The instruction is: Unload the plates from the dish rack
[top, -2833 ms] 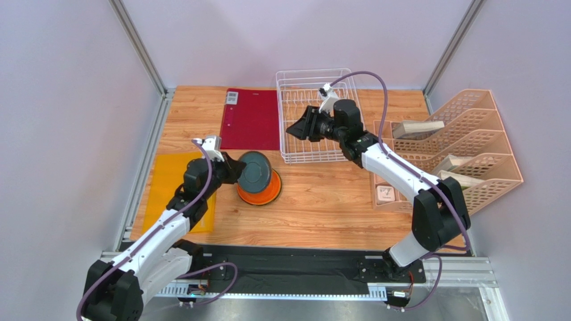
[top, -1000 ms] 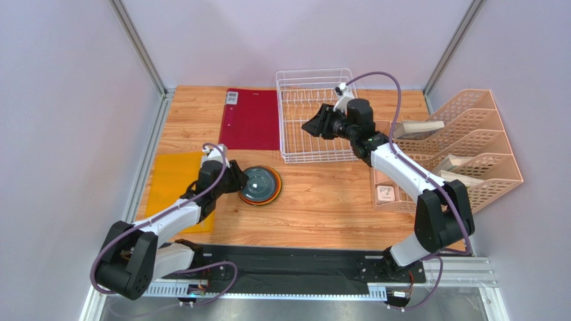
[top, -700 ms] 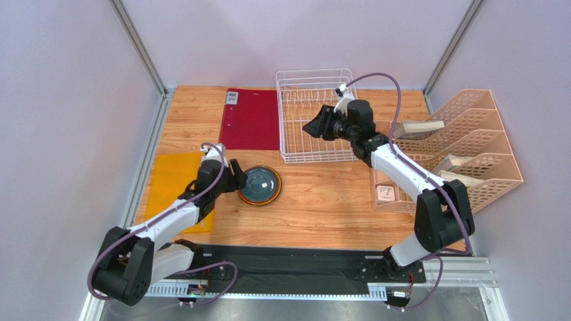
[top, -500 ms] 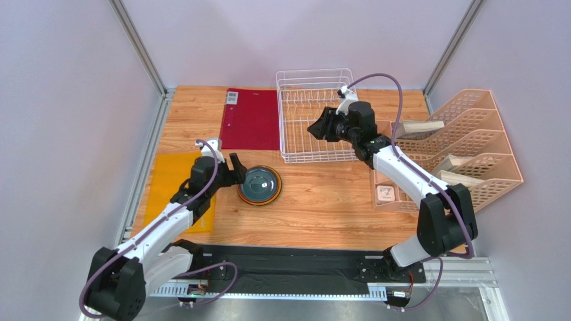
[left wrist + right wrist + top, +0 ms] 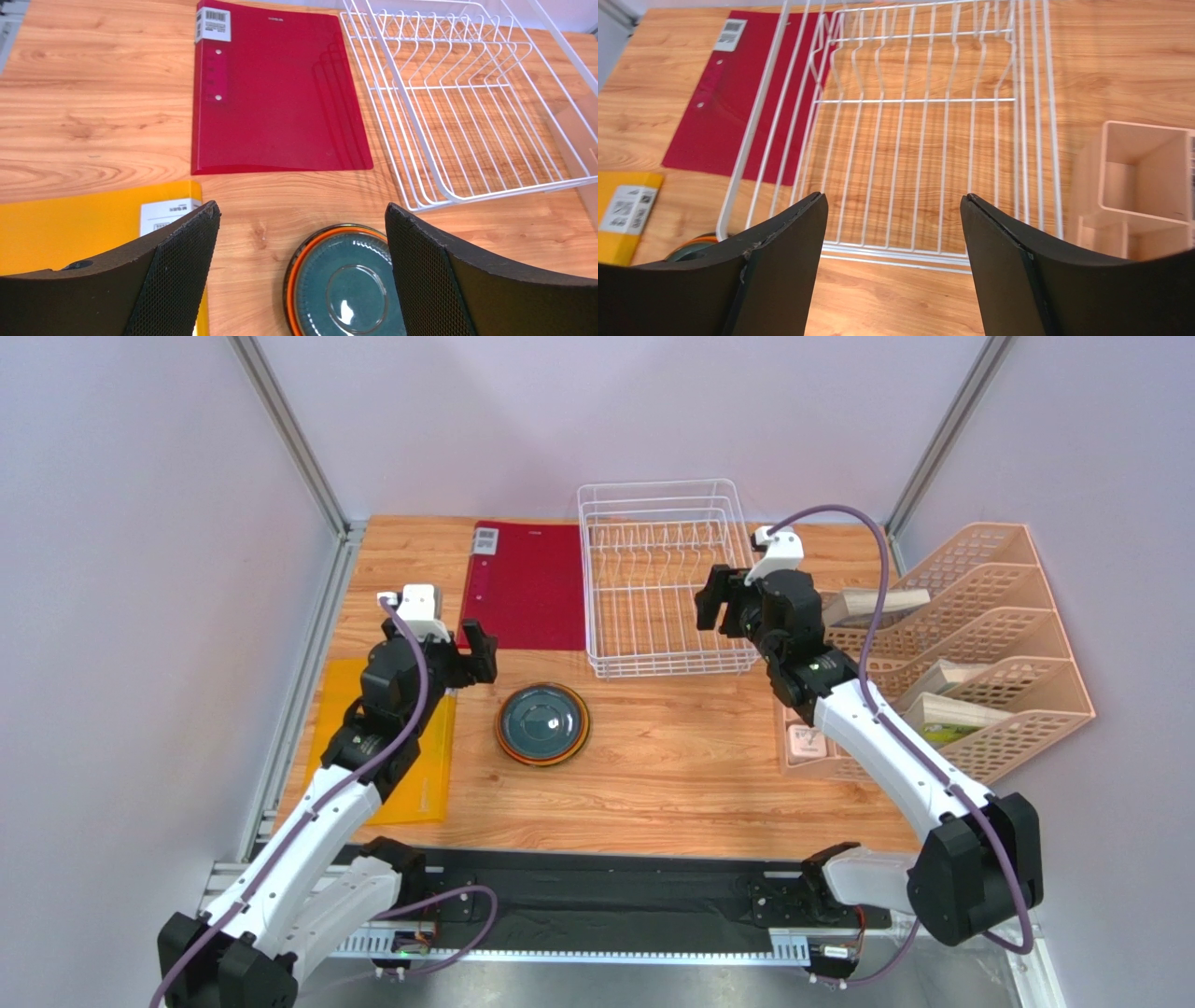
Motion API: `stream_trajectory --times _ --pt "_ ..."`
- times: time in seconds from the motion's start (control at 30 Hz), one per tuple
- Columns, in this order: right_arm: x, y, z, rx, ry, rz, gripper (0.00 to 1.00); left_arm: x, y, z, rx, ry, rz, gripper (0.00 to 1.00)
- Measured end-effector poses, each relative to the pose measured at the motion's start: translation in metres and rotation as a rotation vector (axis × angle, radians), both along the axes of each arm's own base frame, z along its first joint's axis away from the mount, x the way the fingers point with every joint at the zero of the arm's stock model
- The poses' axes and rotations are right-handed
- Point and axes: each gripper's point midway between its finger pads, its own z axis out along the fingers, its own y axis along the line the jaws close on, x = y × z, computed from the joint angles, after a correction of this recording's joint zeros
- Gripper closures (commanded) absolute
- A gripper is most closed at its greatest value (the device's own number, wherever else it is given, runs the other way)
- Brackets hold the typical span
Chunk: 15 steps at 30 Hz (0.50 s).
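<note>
A dark teal-grey plate (image 5: 543,721) lies flat on top of a stack, with an orange plate's rim (image 5: 316,273) showing under it. The stack sits on the table in front of the white wire dish rack (image 5: 659,581). No plate stands between the rack's prongs (image 5: 913,126). My left gripper (image 5: 463,661) hovers open, left of and above the stack, its tips (image 5: 300,206) apart from the plates. My right gripper (image 5: 718,605) hangs open over the rack's near right corner (image 5: 893,197), holding nothing.
A red folder (image 5: 526,585) lies left of the rack and a yellow folder (image 5: 372,742) under my left arm. Peach lattice file trays (image 5: 968,658) stand at the right, with a small peach box (image 5: 1141,182) beside the rack.
My left gripper opened, let go of the teal-grey plate on the stack and drew back up and to the left. My right gripper pulled back right from the rack and opened wider.
</note>
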Motion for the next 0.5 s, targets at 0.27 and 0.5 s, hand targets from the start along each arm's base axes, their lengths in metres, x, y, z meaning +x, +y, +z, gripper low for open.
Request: stream_trajectory --times 0.27,0.5 --pt "-0.011 -0.037 -0.004 -0.082 -0.052 -0.136 0.22 0.000 0.008 0.023 0.058 -0.055 0.015 0.07" --pt "-0.020 -0.050 0.022 -0.066 -0.170 -0.177 0.21 -0.007 0.014 0.043 0.067 -0.115 0.023 0.07"
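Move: Both hands are empty and open. From the left hand the stacked plates lie roughly 9 cm to its right, 7 cm back and 20 cm below; the red folder is some 20 cm ahead and 3 cm right, the yellow folder about 18 cm left and 9 cm back. From the right hand the stack is about 27 cm left and 14 cm back, the emptied dish rack 12 cm ahead and 4 cm left, the tan organizer 37 cm right and 5 cm back. Clear of everything, both arms go on withdrawing. The right hand swings about 5 cm to its right, away from the dish rack and towards the tan organizer's side, easing back and, late on, upward, while turning about 10 degrees clockwise and tipping its fingers up. The left rises about 4 cm away from the stacked plates, drifting left, its fingers tipping up slightly. Both grippers stay open. ##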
